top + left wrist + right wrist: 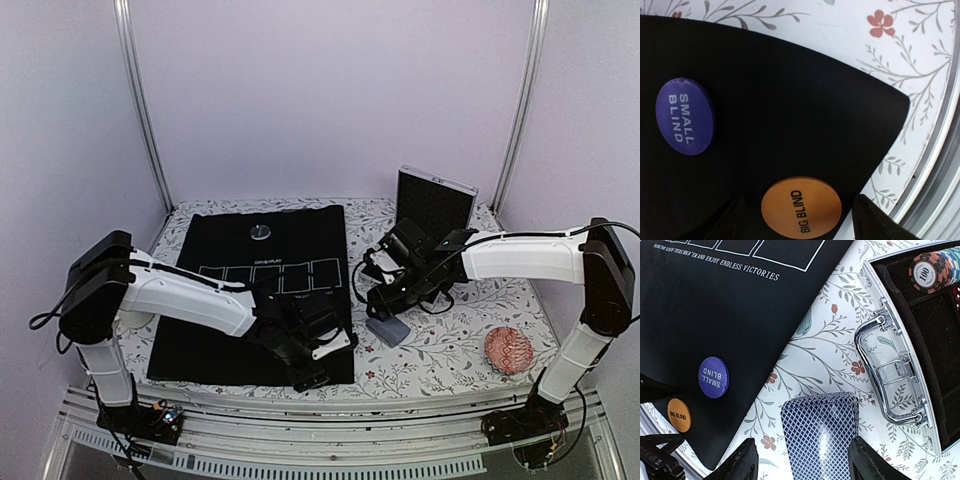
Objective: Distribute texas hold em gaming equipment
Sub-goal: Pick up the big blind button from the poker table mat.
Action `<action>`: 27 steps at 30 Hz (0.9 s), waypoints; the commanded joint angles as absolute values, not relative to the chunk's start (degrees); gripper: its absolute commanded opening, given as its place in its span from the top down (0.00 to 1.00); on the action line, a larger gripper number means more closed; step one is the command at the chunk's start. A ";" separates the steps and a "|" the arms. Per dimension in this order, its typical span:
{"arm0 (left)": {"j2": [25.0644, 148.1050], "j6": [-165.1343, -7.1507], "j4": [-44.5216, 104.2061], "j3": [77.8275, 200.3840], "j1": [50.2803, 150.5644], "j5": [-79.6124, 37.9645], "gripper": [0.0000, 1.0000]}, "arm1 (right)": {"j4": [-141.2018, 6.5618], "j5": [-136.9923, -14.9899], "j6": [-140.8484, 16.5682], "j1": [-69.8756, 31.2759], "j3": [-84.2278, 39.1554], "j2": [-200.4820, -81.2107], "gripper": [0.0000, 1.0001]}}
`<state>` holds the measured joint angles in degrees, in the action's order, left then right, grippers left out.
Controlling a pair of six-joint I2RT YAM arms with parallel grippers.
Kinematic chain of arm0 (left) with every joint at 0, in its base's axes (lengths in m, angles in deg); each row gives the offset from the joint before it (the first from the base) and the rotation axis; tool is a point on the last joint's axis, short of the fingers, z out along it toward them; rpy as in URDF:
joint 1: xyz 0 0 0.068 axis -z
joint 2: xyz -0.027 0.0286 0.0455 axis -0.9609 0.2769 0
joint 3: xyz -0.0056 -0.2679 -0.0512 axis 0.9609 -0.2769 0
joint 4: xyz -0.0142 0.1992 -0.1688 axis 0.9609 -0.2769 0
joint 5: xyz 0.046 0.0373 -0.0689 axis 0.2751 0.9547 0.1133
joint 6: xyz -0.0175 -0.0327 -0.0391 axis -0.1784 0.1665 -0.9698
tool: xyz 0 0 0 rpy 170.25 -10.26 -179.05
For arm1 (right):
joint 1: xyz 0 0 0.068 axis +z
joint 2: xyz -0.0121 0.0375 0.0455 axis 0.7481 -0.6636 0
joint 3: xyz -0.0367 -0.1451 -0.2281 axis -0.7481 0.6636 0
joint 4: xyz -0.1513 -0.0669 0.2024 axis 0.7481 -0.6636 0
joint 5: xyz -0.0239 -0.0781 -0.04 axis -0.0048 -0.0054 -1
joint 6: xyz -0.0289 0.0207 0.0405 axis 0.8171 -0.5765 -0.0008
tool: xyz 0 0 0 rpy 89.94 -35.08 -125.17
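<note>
An orange BIG BLIND disc lies on the black mat near its corner. My left gripper is open and straddles the disc, with a gap on each side. A purple SMALL BLIND disc lies further in on the mat. A blue-backed deck of cards lies on the floral tablecloth, and my right gripper hangs open over it, one finger on each side. In the top view the deck sits just below the right gripper. A silver disc rests at the mat's far end.
An open chip case stands behind the right gripper; its chrome handle and a stack of poker chips show in the right wrist view. A red patterned disc lies at the right. The table's metal front edge runs close to the left gripper.
</note>
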<state>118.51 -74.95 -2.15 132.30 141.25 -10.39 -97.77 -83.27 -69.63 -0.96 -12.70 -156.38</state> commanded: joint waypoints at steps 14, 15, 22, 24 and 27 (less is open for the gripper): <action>117.56 -71.40 -5.76 130.69 139.03 -20.63 0.55 | -97.68 -82.40 -68.43 -1.05 -13.55 -157.80 0.36; 117.39 -71.40 -5.89 130.54 138.98 -20.60 0.56 | -97.81 -82.32 -68.36 -1.05 -13.71 -157.95 0.36; 114.23 -74.04 -6.46 128.73 136.52 -19.76 0.60 | -98.58 -82.31 -68.00 -1.03 -14.57 -158.32 0.36; 112.74 -75.34 -6.45 127.59 134.69 -20.83 0.61 | -98.63 -82.31 -67.90 -1.00 -14.79 -158.30 0.36; 110.06 -74.71 -5.11 125.50 133.40 -23.47 0.60 | -98.72 -82.46 -67.72 -1.01 -14.83 -158.41 0.36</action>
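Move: The big blind button already lies between the open left fingers, practically at the hand point and about 1 cm below it. The small blind button is some 7 cm ahead and 3 cm to the right of it; the card box stands about 10 cm ahead and 16 cm right of the left hand. From the right hand the big blind button lies roughly 11 cm back, 15 cm left and 8 cm down. The left fingers close on the big blind button's sides, then carry it about 3 cm left, barely rising. ##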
